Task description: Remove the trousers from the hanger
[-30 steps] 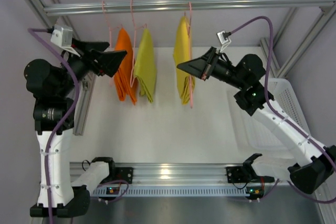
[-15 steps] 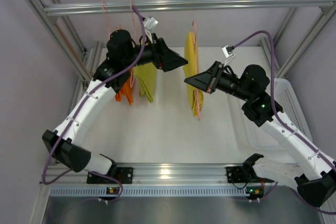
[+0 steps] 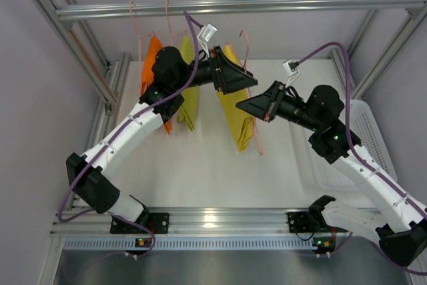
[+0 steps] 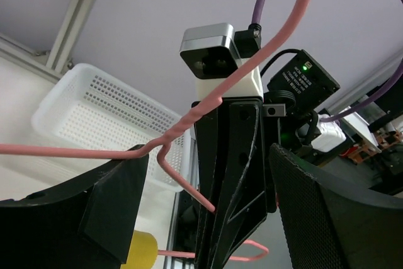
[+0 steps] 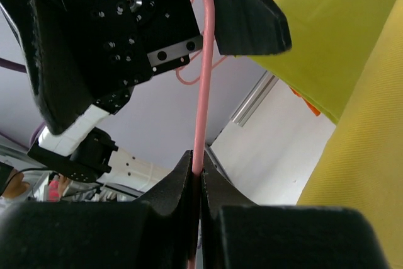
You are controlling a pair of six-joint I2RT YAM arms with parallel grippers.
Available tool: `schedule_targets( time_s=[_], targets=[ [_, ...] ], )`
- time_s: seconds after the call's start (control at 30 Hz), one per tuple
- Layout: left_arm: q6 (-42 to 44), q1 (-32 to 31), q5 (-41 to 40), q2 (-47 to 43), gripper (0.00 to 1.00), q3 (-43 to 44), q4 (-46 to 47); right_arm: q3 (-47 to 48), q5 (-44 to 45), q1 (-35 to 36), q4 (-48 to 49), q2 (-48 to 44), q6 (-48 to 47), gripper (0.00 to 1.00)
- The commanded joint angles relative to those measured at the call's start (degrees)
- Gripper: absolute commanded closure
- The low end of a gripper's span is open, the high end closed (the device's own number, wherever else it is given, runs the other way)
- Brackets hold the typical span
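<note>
The yellow trousers (image 3: 237, 121) hang tilted on a pink hanger (image 3: 257, 139), whose hook sits clear below the rail (image 3: 267, 6). My right gripper (image 3: 248, 106) is shut on the hanger's wire (image 5: 204, 61), pinched between its fingertips (image 5: 186, 169). My left gripper (image 3: 235, 79) is open, its jaws standing on either side of the hanger's neck (image 4: 252, 61) without pressing it. The left gripper (image 4: 208, 174) faces the right gripper head-on. Orange trousers (image 3: 152, 58) and yellow-green trousers (image 3: 187, 101) hang on the rail behind my left arm. The right wrist view shows yellow trousers (image 5: 359, 174) beside yellow-green trousers (image 5: 340, 36).
A white perforated basket (image 3: 363, 141) stands at the right of the table and also shows as the basket (image 4: 94, 124) in the left wrist view. Aluminium frame posts (image 3: 80, 38) slant along both sides. The white tabletop (image 3: 200, 165) lies below the hanging cloth.
My left arm swung from the far left across to the yellow trousers' hanger and its jaws narrowed a little. The hanger came off the rail and tilted forward in the shut right gripper.
</note>
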Motion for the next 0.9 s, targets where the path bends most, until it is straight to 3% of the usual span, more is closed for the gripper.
schedule_targets(
  time_s=[0.0,0.17,0.3,0.47,0.67,0.8,0.87],
  targets=[
    [-2.59,-0.81,-0.46,0.84,0.18,-1.46,6.68,2.57,-0.24,-0.62,14.42,-1.54,-4.76,1.00],
    [-6.61,-0.81,-4.68,0.58,0.26,-3.13,7.47,2.93,1.25,-0.62,14.16,-1.19,-4.14,1.00],
    [-11.29,-0.81,-11.09,-1.62,0.34,-7.08,8.97,3.45,7.57,-0.62,10.47,-0.75,-2.56,1.00],
    [-12.25,-1.16,-15.14,-2.06,0.39,-4.90,5.54,4.24,9.42,-0.62,9.94,1.36,0.42,1.00],
    [-13.93,-1.25,-15.68,0.05,0.61,-1.91,5.35,4.33,8.63,-0.53,11.44,2.60,1.04,1.00],
    [-14.37,-1.25,-14.97,0.57,0.81,-0.94,6.06,3.54,9.07,-0.53,11.17,1.81,-0.10,1.00],
    [-13.85,-1.34,-14.89,0.66,0.97,-0.50,5.89,2.67,8.55,-0.53,11.35,1.10,-0.45,1.00]
  ],
)
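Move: The neck of the hanger that carries the yellow trousers lies roughly 4 cm ahead of the left hand, 1 cm to its right and 2 cm lower; from the right hand it is about 7 cm ahead, in line sideways, and 5 cm up. The yellow trousers' middle hangs some 12 cm below the left hand, 3 cm to its left and 1 cm back, with the green trousers about 17 cm left, 4 cm ahead and 10 cm lower. Bring the left gripper about 5 cm forward while sinking some 3 cm to the hanger's neck, rolling it about 20 degrees so its forward side dips, and close the fingers from wide open to pinch the twisted wire. Keep the right gripper shut on the hanger's side wire, carrying it about 4 cm forward and slightly down with a small clockwise turn. ##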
